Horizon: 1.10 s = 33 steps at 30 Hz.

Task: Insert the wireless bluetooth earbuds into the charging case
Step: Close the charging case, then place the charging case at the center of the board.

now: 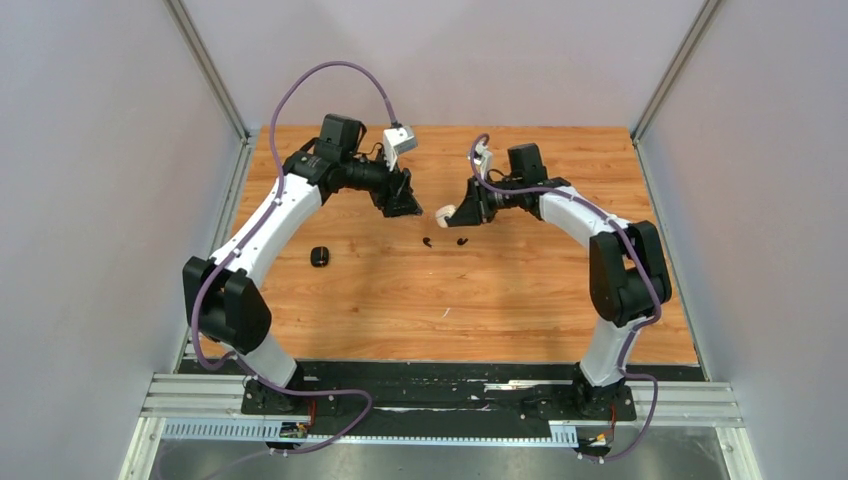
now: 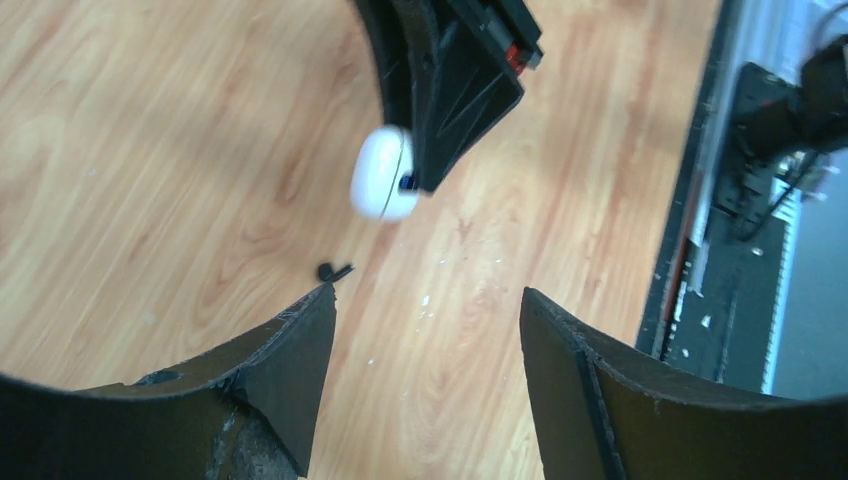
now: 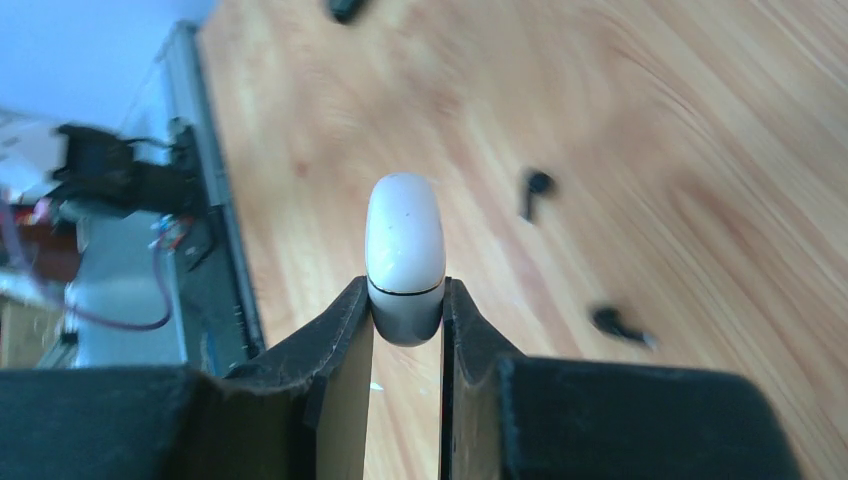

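A white pebble-shaped charging case (image 3: 405,240) is pinched at its lower end between my right gripper's (image 3: 405,290) fingers, held above the table with its lid seam showing. From above, the case (image 1: 443,213) sits at the tip of the right gripper (image 1: 460,213). Two black earbuds (image 1: 427,241) (image 1: 461,241) lie on the wood just below it, also seen in the right wrist view (image 3: 535,187) (image 3: 620,323). My left gripper (image 2: 427,293) is open and empty, facing the case (image 2: 383,172) from a short distance, with one earbud (image 2: 334,271) by its left fingertip.
A small black case (image 1: 319,256) lies on the wooden table (image 1: 500,310) left of centre, and shows at the top edge of the right wrist view (image 3: 345,8). Grey walls enclose the table; a black rail (image 1: 440,385) runs along the near edge.
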Each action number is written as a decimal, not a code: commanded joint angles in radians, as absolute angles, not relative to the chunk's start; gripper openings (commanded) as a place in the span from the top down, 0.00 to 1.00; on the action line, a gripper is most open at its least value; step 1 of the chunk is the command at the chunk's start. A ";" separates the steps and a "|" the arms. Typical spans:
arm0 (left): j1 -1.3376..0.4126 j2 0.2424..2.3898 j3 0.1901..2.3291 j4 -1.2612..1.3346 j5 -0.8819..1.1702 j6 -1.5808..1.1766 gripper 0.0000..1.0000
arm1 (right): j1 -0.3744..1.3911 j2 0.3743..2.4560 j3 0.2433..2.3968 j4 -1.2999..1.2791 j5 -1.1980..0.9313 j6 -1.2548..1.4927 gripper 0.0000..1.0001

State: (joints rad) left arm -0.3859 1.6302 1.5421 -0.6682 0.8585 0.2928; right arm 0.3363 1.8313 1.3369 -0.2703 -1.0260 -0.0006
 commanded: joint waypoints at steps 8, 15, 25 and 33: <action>-0.337 1.624 1.519 -0.773 0.531 0.037 0.27 | 0.121 1.942 1.242 -0.349 -0.746 0.005 0.97; -0.182 1.619 1.458 -0.871 0.296 0.030 0.25 | 0.081 1.982 1.260 -0.349 -0.643 0.016 0.85; 0.042 1.794 1.526 -1.223 0.471 0.812 0.24 | 0.011 1.870 1.252 -0.372 -0.560 0.006 0.32; 0.045 1.906 1.589 -1.315 0.461 1.340 0.28 | -0.023 1.755 1.285 -0.481 -0.657 -0.149 0.30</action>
State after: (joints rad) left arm 0.0467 1.8454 1.5135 -1.2552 0.4282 1.0027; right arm -0.0200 1.8477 1.2385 -0.4328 -0.5949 -0.0528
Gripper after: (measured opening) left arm 0.742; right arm 0.700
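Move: The right gripper holds the closed white charging case; its set-down spot on the table is about 12 cm to the right, 5 cm ahead and 14 cm below. The right-hand black earbud lies about 10 cm left of that spot and 4 cm nearer, the left-hand one some 9 cm farther left. From the empty left gripper, the black case is roughly 24 cm left, 2 cm back and 23 cm below, and the left-hand black earbud 3 cm right, 2 cm ahead. Carry the white case down and to the right with the right gripper, about 13 cm each way and slightly forward, set it on the table, then open the fingers and draw off to the right and up. Meanwhile swing the open left gripper some 24 cm left, sinking 15 cm and tipping its fingers downward, to come close above the black case without touching it. ##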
